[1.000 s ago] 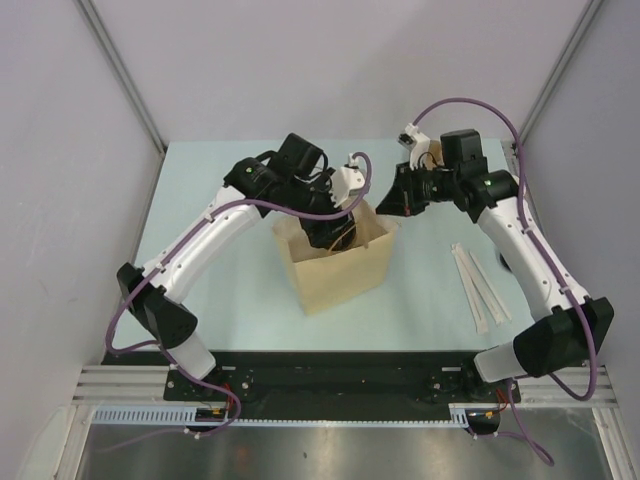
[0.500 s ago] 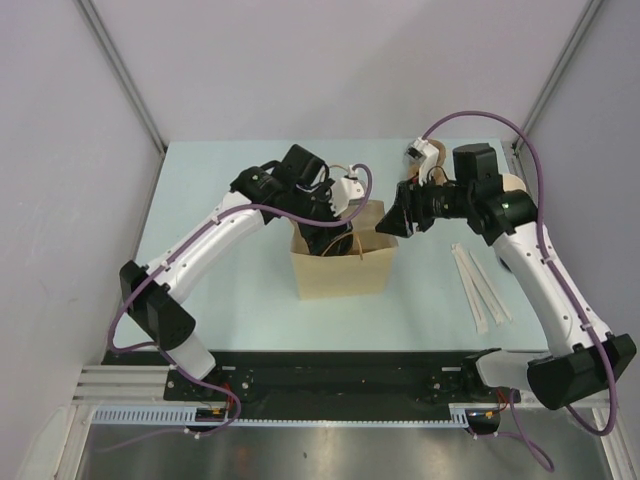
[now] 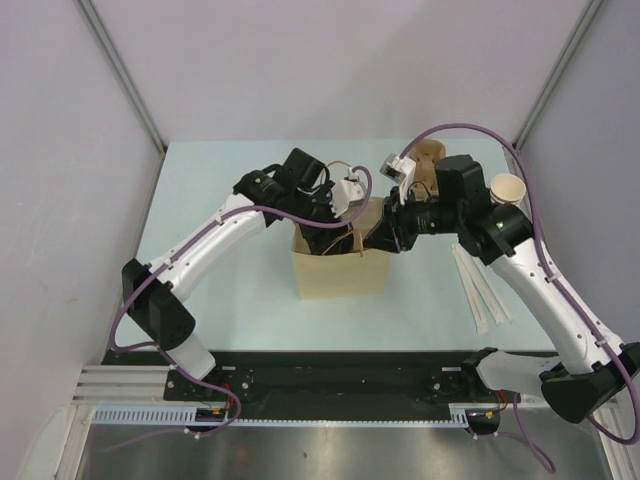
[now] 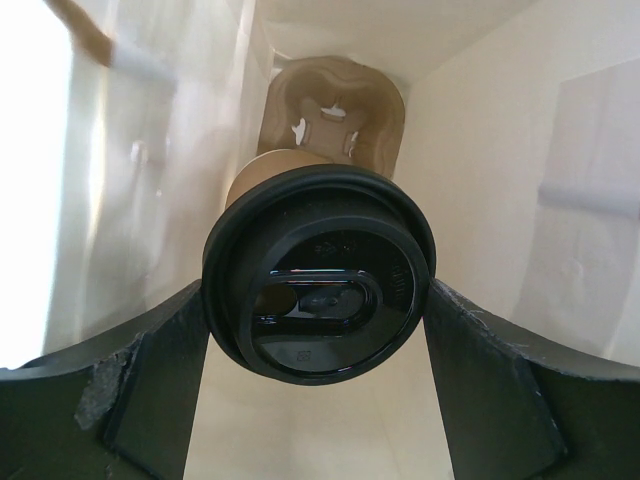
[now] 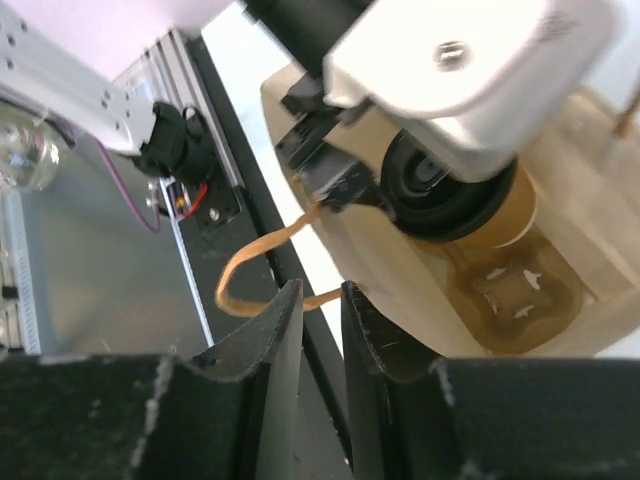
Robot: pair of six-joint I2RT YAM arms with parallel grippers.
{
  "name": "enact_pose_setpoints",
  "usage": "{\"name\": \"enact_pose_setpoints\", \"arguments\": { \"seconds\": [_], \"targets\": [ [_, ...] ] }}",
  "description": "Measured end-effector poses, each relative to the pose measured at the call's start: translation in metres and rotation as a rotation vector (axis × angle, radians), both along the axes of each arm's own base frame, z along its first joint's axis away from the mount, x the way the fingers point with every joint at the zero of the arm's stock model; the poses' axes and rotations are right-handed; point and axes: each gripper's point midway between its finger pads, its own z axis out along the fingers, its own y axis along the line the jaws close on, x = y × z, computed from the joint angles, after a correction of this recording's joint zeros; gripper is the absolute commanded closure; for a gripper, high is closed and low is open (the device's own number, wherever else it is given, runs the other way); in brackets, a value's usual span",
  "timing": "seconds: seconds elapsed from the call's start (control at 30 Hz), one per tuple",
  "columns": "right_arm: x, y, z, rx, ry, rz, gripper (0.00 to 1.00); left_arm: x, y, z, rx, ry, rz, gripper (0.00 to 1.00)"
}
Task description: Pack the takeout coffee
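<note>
The takeout coffee (image 4: 320, 275), a brown paper cup under a black lid, hangs upright inside the tan paper bag (image 3: 340, 275). Below it lies a moulded cup carrier (image 4: 335, 105). My left gripper (image 4: 318, 290) reaches down into the bag (image 4: 500, 200), and its fingers (image 4: 165, 370) press on both sides of the lid. The right wrist view shows the same cup (image 5: 450, 195) under the left wrist. My right gripper (image 5: 320, 290) sits at the bag's right rim (image 3: 378, 240) with a narrow gap between its jaws. The twisted handle (image 5: 245, 265) crosses just beyond its tips.
A brown moulded cup carrier and a pale-topped cup stand at the back right behind the right arm. Long white wrapped straws (image 3: 480, 285) lie on the table to the right of the bag. The black base rail (image 3: 330, 375) runs along the near edge.
The right gripper moved up and toward the near edge to the bag's right rim; its jaws opened, then narrowed. The bag turned square to the table edge. The left gripper stayed in the bag.
</note>
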Motion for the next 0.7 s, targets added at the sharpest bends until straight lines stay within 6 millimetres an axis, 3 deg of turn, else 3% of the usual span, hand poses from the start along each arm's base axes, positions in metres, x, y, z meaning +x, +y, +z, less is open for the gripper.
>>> {"name": "enact_pose_setpoints", "arguments": {
  "seconds": [0.27,0.37,0.4,0.7],
  "targets": [
    [-0.036,-0.009,-0.039,-0.099,-0.016,0.066,0.74,-0.002,0.002,-0.014,0.007,0.029,0.02,0.77],
    [-0.035,-0.017,-0.04,-0.118,-0.053,0.044,0.61,-0.004,0.003,-0.019,0.014,0.038,0.022,0.77],
    [-0.035,-0.017,-0.039,-0.118,-0.059,0.04,0.52,-0.005,0.004,-0.021,0.015,0.04,0.021,0.77],
    [0.028,-0.068,0.003,-0.048,-0.209,-0.255,0.3,-0.016,0.005,-0.025,0.021,0.003,-0.023,0.77]
  ]
}}
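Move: My left hand already grips the lidded coffee cup inside the paper bag. The carrier on the bag's floor has its middle about 5 cm to this hand's right, level fore and aft, some 15 cm below; the near handle stands about 6 cm right, 3 cm back and 7 cm above. From my right hand, the bag's right rim lies about 4 cm right, level fore and aft and 6 cm below; the near handle is about 3 cm left, 1 cm back, 3 cm below. With my left hand I keep my grip on the cup and sink it about 2.5 cm deeper towards the carrier, easing back a little at the end. My right hand dips back and down some 5 cm, then reverses forward, right and up, away from the near handle to beside the bag's right rim, about 7 cm right of its start, fingers spreading and wrist turning clockwise about 15 degrees. ##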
